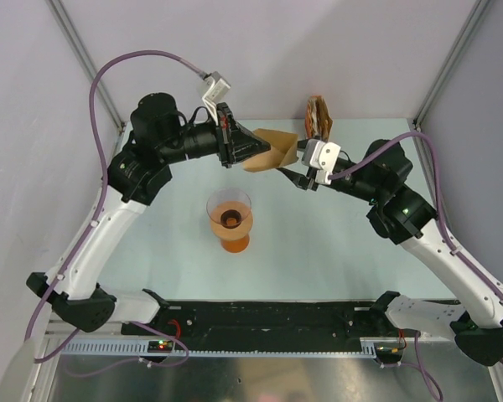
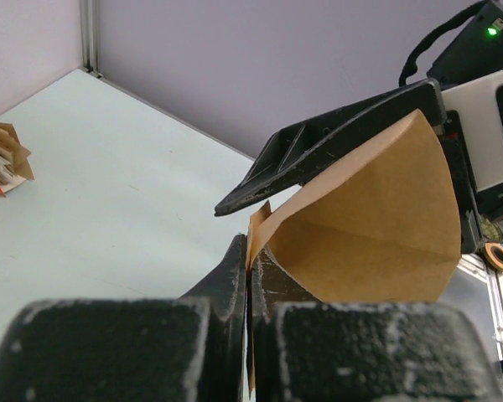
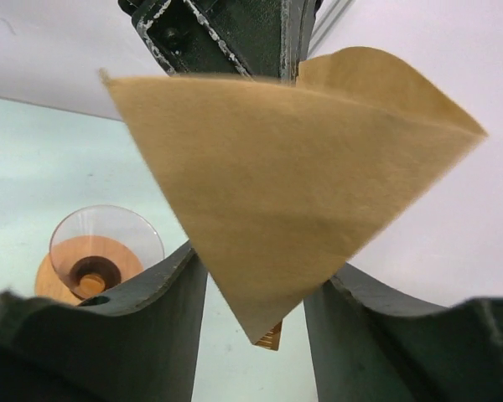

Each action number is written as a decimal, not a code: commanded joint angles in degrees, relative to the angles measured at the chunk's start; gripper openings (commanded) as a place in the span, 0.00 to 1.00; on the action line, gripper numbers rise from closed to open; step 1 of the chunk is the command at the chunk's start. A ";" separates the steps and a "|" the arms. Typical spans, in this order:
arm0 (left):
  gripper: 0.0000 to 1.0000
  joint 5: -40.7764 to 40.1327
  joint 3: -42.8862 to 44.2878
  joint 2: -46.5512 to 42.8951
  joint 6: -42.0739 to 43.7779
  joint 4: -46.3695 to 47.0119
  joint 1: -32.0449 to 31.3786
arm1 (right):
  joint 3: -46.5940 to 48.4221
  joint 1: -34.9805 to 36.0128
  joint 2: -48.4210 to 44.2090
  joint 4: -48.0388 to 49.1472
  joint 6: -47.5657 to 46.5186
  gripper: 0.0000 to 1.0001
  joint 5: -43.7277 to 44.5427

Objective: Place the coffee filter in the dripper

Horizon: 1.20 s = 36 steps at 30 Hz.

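The coffee filter (image 1: 275,149), a tan paper cone, hangs in the air at the back of the table between both grippers. My left gripper (image 1: 256,151) is shut on its seam edge; in the left wrist view the jaws (image 2: 250,251) pinch the paper of the filter (image 2: 377,226). My right gripper (image 1: 292,161) reaches in from the right. In the right wrist view its fingers (image 3: 260,264) are closing on either side of the filter (image 3: 293,184), whose mouth bulges open. The peach-orange dripper (image 1: 229,213) stands below and nearer, also visible as a ring (image 3: 105,251).
An upright bundle of brown-and-orange papers (image 1: 319,117) stands at the back, just behind the right gripper, and shows at the left edge (image 2: 2,155). The dripper rests on an orange base (image 1: 234,244). Grey walls and frame posts close in the back and sides.
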 commanded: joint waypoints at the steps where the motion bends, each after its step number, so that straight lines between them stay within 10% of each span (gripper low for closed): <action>1: 0.01 1.61 -0.90 -2.36 3.20 2.68 -0.79 | 2.99 -0.73 -0.91 -0.54 1.87 0.47 -3.12; 20: 0.71 5.53 -4.92 -8.04 24.70 1.77 1.09 | 3.15 -4.26 -2.53 -7.40 4.24 0.22 -12.46; 36: 0.90 6.60 -0.57 -6.64 37.62 -5.89 -5.55 | 5.81 -4.14 -0.31 -12.73 9.40 0.11 -15.16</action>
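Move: The coffee filter is pinched in the left gripper, its middle about 4 cm to that hand's right and 1 cm back and below. From the half-open right gripper, the filter's middle is some 3 cm left, 1 cm ahead and 1 cm above. The dripper stands about 7 cm left, 1 cm back and 33 cm below the left hand, with the orange carafe under it, roughly 6 cm left, 3 cm back and 42 cm down from that hand. Close the right gripper on the near, right-hand part of the filter while easing it back and down about 3 cm each. Meanwhile open the left fingers wide to let go, slip them a few centimetres left off the paper, then swing back to about 6 cm in all, edging right again at the end and rolling some 30 degrees, forward side up. ##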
